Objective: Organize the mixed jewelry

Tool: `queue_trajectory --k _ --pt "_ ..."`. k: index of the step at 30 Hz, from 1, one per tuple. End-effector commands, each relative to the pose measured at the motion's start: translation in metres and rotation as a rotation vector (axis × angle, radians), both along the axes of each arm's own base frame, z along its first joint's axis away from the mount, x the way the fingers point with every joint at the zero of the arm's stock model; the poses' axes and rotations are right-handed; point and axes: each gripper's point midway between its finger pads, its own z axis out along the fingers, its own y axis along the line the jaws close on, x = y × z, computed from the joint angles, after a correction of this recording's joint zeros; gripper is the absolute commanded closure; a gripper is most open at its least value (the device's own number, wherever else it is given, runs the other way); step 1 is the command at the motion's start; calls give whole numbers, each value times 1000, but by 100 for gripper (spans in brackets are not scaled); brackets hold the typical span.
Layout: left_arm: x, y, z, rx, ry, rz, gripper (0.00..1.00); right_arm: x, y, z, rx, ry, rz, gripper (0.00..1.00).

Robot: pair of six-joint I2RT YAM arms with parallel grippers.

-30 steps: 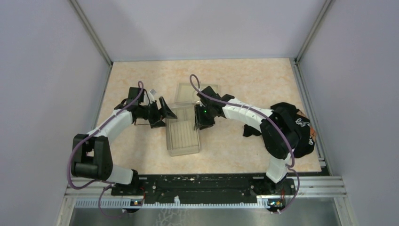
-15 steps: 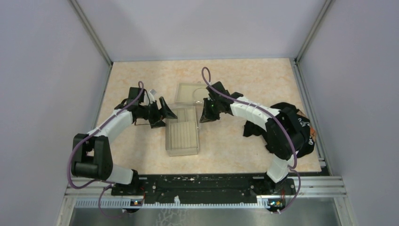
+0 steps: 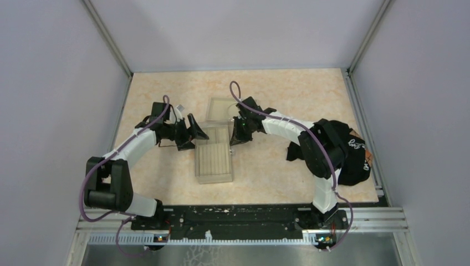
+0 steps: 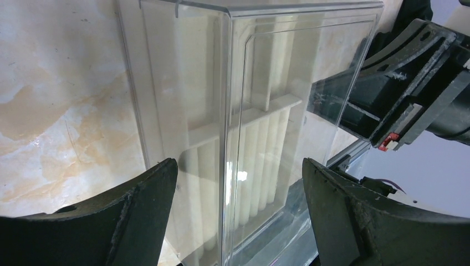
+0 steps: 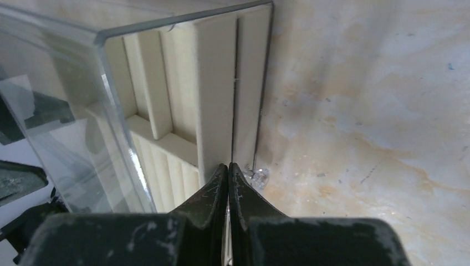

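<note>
A clear jewelry box (image 3: 215, 158) with beige ribbed compartments lies mid-table, with a separate shallow clear tray beyond it. My left gripper (image 3: 192, 133) is open at the box's left edge. In the left wrist view (image 4: 239, 164) a clear upright box panel (image 4: 227, 127) stands between its fingers. My right gripper (image 3: 238, 131) is shut at the box's right edge, with its tips (image 5: 228, 165) against the beige insert (image 5: 213, 94). A thin pale sliver shows between its fingers; I cannot tell what it is. A small clear knob sticks out from the box's right side. The wire hoop is not clearly visible.
A black cloth (image 3: 346, 149) is bunched at the table's right edge, partly under the right arm. Metal frame posts and grey walls close in the table on three sides. The right gripper's body (image 4: 404, 94) shows beyond the box in the left wrist view.
My right gripper moved from the box's middle right edge toward the far side, then slightly back left near the box. The left arm has not moved.
</note>
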Motion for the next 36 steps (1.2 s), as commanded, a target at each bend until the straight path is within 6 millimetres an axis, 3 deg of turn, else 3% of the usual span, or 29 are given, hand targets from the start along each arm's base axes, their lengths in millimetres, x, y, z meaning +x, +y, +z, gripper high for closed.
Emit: queue_trajectory --k 1,4,7,12,16,21,25,28,36 --pt "7 -8 13 -21 -32 -25 12 7 25 40 101 -91 64 100" --pt "11 -6 16 -7 -43 -20 12 20 2 38 18 -128 28 98" --pt "17 0 21 38 -54 -7 11 39 -27 41 -54 -172 -12 80" --pt "28 15 34 137 -78 43 10 78 -65 64 -166 -294 -57 56" --pt "33 22 49 165 -125 79 10 111 -91 67 -295 -330 -127 50" --pt "38 25 63 179 -179 90 10 158 -90 70 -418 -412 -36 46" --pt "37 24 63 175 -171 88 10 193 -84 65 -513 -447 102 45" --pt "35 25 60 174 -160 93 10 223 -91 67 -609 -534 104 43" --pt "28 27 52 185 -137 96 11 258 -77 69 -623 -774 246 30"
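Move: The plain tray holding the ring necklace lies about 18 cm straight ahead of the right hand and 4 cm lower, its long side running left-right; the necklace is some 17 cm ahead and 3 cm to the right. The clear case, two trays inside it, has its middle about 8 cm left and 3 cm back. From the left hand, the necklace tray is some 18 cm ahead, 13 cm right and 8 cm lower, and the case's middle 5 cm right, 2 cm back and 4 cm lower. Towards the necklace tray's far right corner goes the right hand, its shut fingers coming free of the pushed-in tray's front: about 23 cm forward and 8 cm right, arching up and then sinking above the corner. On the way its fingers open about two-thirds and the wrist swings some 50 degrees, from pointing left-down to forward-down. The left hand, fingers still wide, backs up off the case's upper left edge, about 5 cm up, with some forward and left. ##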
